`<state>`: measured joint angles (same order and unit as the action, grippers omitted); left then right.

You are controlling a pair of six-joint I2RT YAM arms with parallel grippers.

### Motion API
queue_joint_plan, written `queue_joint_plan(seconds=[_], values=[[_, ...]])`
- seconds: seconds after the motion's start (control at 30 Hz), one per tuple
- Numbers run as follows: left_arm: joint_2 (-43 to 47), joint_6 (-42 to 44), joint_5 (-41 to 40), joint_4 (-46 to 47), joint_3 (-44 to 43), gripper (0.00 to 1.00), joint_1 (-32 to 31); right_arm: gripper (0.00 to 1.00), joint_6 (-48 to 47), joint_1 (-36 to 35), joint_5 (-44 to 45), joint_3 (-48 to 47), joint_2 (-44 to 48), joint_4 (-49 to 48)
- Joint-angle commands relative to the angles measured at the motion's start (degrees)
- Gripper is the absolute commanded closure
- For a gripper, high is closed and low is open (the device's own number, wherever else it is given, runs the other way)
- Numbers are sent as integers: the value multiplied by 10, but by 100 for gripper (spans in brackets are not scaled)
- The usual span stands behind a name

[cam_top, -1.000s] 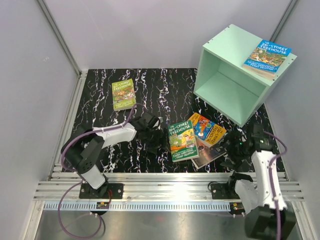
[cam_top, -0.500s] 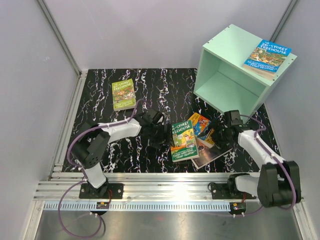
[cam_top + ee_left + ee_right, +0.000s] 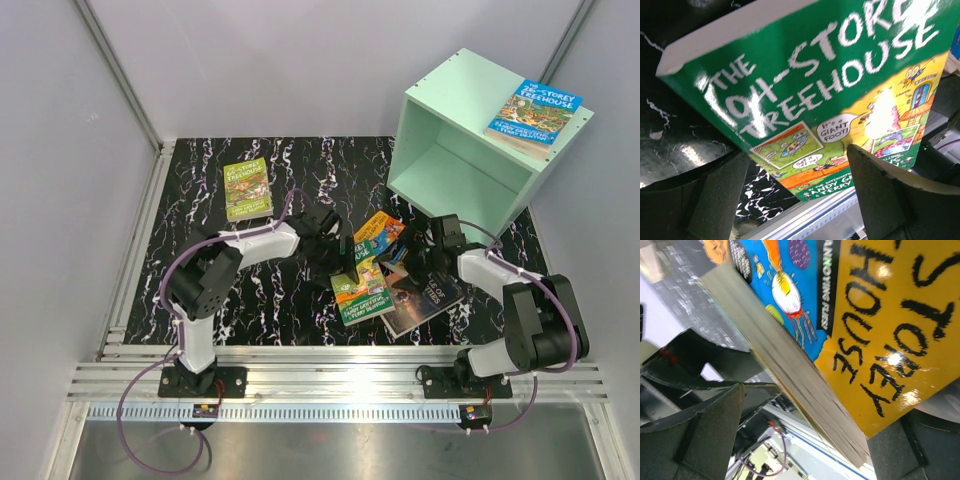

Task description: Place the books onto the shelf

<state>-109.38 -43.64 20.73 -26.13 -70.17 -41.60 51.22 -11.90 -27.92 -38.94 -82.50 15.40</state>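
A green Treehouse book (image 3: 362, 290) and an orange-blue book (image 3: 380, 232) lean together in a pile mid-table, with a dark book (image 3: 425, 298) lying flat beside them. My left gripper (image 3: 347, 252) stands open at the pile's left. The green book's cover (image 3: 805, 90) fills its view, its lower corner reaching between the fingers (image 3: 720, 195). My right gripper (image 3: 420, 252) stands open at the pile's right, with the orange-blue book's page edge (image 3: 800, 375) running between its fingers (image 3: 710, 430). A lime-green book (image 3: 247, 188) lies far left. A blue book (image 3: 535, 108) lies on top of the mint shelf (image 3: 450, 170).
The shelf stands at the back right with its open face toward the table's middle. Grey walls close in both sides. A metal rail (image 3: 330, 385) runs along the near edge by the arm bases.
Both grippers have closed in on the pile, the right arm swinging in from the near right. The orange-blue book has shifted left and back, and the green book has tilted up.
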Motion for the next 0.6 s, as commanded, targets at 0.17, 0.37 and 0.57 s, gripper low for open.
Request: queue_joint_plan(seconds=[0.17, 0.37, 0.57], values=[[-54, -16, -14, -7, -35, 17, 1, 0, 16, -35, 4, 62, -65, -139], [-79, -20, -19, -23, -93, 17, -1, 1, 48, -126, 22, 82, -101, -187], [-76, -27, -22, -23, -109, 17, -4, 5, 42, -144, 30, 92, -82, -158]])
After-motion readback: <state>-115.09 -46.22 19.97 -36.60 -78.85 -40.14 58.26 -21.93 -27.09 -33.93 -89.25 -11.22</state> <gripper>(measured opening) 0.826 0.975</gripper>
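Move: The 104-storey book's middle lies about 8 cm to the right hand's left, 4 cm nearer the base and 3 cm lower. From the left hand it is some 5 cm to the right, 2 cm back and 2 cm below. The yellow-orange book sits about 6 cm ahead of and 2 cm left of the right hand, 4 cm down. The dark book is roughly 7 cm back and 7 cm right of the right hand, 5 cm down. Leftward goes the right hand, about 6 cm with a little forward, tilting some 10 degrees, its wide-open fingers coming to straddle the right page edge of the 104-storey book and shove it towards the left hand. The left hand, open over the cover, edges 1 cm forward and slightly right, then is pushed back left about 1.5 cm. ##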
